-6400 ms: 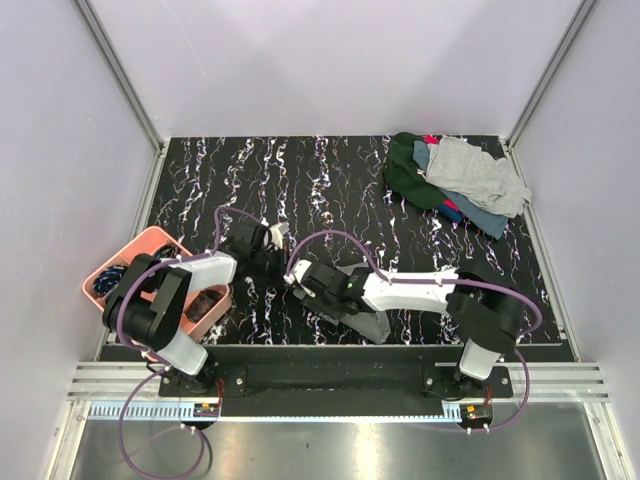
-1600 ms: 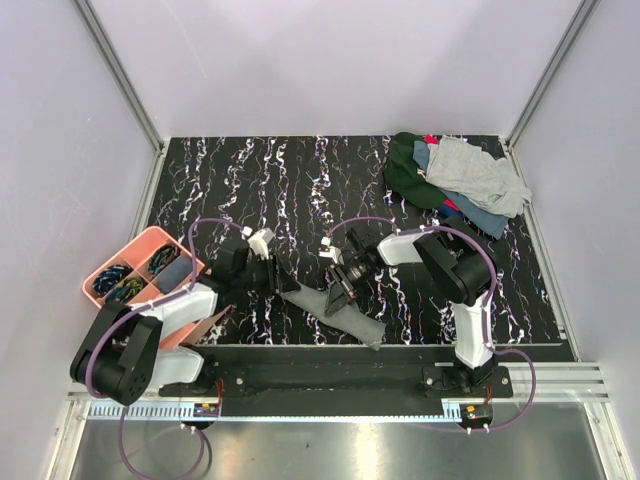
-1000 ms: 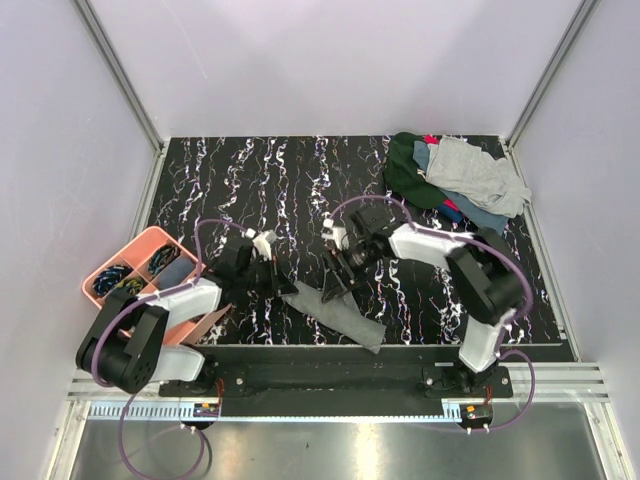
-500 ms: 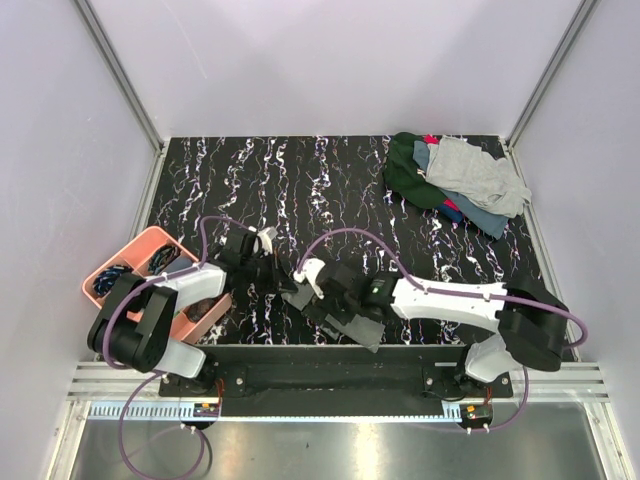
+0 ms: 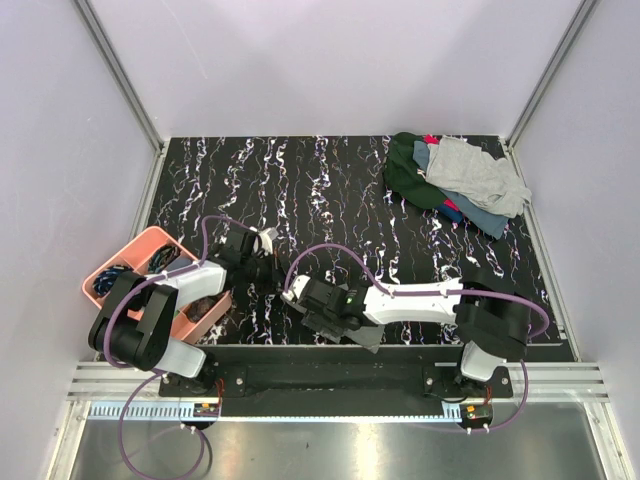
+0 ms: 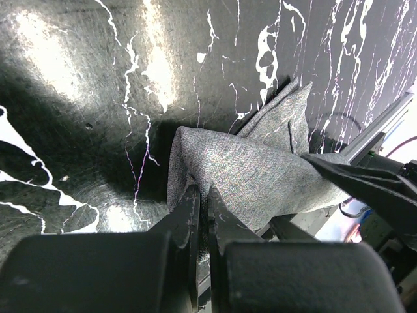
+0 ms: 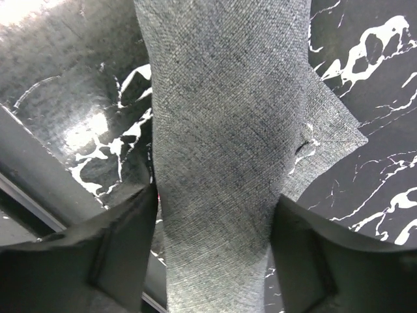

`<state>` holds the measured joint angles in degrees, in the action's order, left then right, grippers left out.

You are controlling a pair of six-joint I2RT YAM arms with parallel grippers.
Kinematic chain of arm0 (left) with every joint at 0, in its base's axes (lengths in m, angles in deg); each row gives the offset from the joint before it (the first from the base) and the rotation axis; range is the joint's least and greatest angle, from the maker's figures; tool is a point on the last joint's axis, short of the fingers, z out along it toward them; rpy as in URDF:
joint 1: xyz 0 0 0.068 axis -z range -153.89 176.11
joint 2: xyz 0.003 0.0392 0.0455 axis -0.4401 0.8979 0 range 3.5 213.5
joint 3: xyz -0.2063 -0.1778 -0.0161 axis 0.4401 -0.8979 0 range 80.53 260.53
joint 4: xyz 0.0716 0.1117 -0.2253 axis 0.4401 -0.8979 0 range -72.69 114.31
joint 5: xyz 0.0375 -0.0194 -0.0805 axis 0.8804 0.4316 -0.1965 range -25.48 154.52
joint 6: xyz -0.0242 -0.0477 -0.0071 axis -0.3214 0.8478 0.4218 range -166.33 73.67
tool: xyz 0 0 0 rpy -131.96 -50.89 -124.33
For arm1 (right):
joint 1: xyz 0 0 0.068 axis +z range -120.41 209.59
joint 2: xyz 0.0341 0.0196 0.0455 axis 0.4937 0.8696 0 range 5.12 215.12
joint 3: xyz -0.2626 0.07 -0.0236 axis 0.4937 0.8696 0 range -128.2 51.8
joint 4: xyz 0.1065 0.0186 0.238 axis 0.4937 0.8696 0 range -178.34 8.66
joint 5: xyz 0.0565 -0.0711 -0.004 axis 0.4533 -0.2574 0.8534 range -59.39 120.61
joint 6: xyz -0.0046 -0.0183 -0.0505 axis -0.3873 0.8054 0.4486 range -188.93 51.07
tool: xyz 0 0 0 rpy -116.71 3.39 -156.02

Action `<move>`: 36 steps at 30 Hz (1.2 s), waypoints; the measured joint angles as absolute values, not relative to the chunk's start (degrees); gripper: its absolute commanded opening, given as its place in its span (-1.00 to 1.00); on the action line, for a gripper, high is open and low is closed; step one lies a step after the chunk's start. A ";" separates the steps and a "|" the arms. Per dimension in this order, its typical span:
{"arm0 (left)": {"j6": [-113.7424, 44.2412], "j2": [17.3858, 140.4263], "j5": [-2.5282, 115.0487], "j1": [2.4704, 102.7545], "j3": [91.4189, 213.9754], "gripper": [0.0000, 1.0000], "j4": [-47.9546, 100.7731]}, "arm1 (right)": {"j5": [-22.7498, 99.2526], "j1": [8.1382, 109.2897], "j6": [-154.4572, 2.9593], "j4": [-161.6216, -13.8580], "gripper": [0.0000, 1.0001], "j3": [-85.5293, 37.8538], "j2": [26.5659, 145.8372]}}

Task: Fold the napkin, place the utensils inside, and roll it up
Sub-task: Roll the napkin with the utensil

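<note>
The grey napkin (image 5: 364, 334) lies bunched into a long band near the table's front edge. My left gripper (image 5: 274, 271) holds its left end. In the left wrist view the left gripper (image 6: 201, 199) is shut on the napkin (image 6: 260, 173) at a folded edge. My right gripper (image 5: 308, 304) sits low over the band. In the right wrist view the right gripper (image 7: 215, 244) is open, with one finger (image 7: 120, 244) on each side of the napkin (image 7: 221, 130), which fills the gap. No utensils show in any view.
A pink tray (image 5: 103, 272) with compartments stands at the left edge beside the left arm. A heap of green, light-grey and blue cloths (image 5: 460, 178) lies at the back right. The metal rail (image 5: 330, 380) runs along the front.
My right gripper shifted slightly over the napkin near the front edge, and its jaws now straddle the band. The left gripper stayed shut on the napkin's end.
</note>
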<state>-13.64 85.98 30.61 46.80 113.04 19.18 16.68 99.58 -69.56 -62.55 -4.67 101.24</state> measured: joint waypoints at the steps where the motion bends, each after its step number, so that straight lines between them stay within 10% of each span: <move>1: -13.73 85.98 30.52 46.78 113.11 -1.00 19.11 | 16.81 99.45 -69.54 -62.23 0.34 -4.87 101.48; 5: -13.95 85.96 30.17 46.71 113.37 -0.95 18.52 | 20.65 97.38 -69.40 -61.22 0.17 -5.17 102.09; 11: -14.91 83.75 30.17 46.21 113.46 0.09 17.32 | 31.36 92.74 -67.61 -59.78 -0.13 -6.07 102.68; 14: -15.24 80.14 30.44 44.90 113.48 0.25 16.60 | 39.23 89.29 -66.39 -59.21 -0.28 -6.27 102.70; 36: -12.16 66.68 33.26 42.25 103.51 0.21 21.19 | 85.88 71.61 -63.74 -62.69 -0.46 -9.81 116.97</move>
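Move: The napkin's left end is still pinched in the left fingers; the middle of the roll lies about 10 cm to the right and 6 cm back from that hand, at its level. The right hand's open fingers straddle this middle, which is about 1 cm ahead and 1 cm below. From the right hand the loose flap lies some 6 cm ahead, and the roll's right end about 9 cm to the right and 4 cm back. The napkin's middle is gathered between the closing right fingers, which stay low and curl well over 50 degrees so their tips swing back towards the base, drifting about 2.5 cm back and 2 cm left, then partly forward again. The left fingers open and let go of its end, lift about 7 cm with a little forward, then come back down, still open, to hover 3 cm higher and 3 cm farther left. ##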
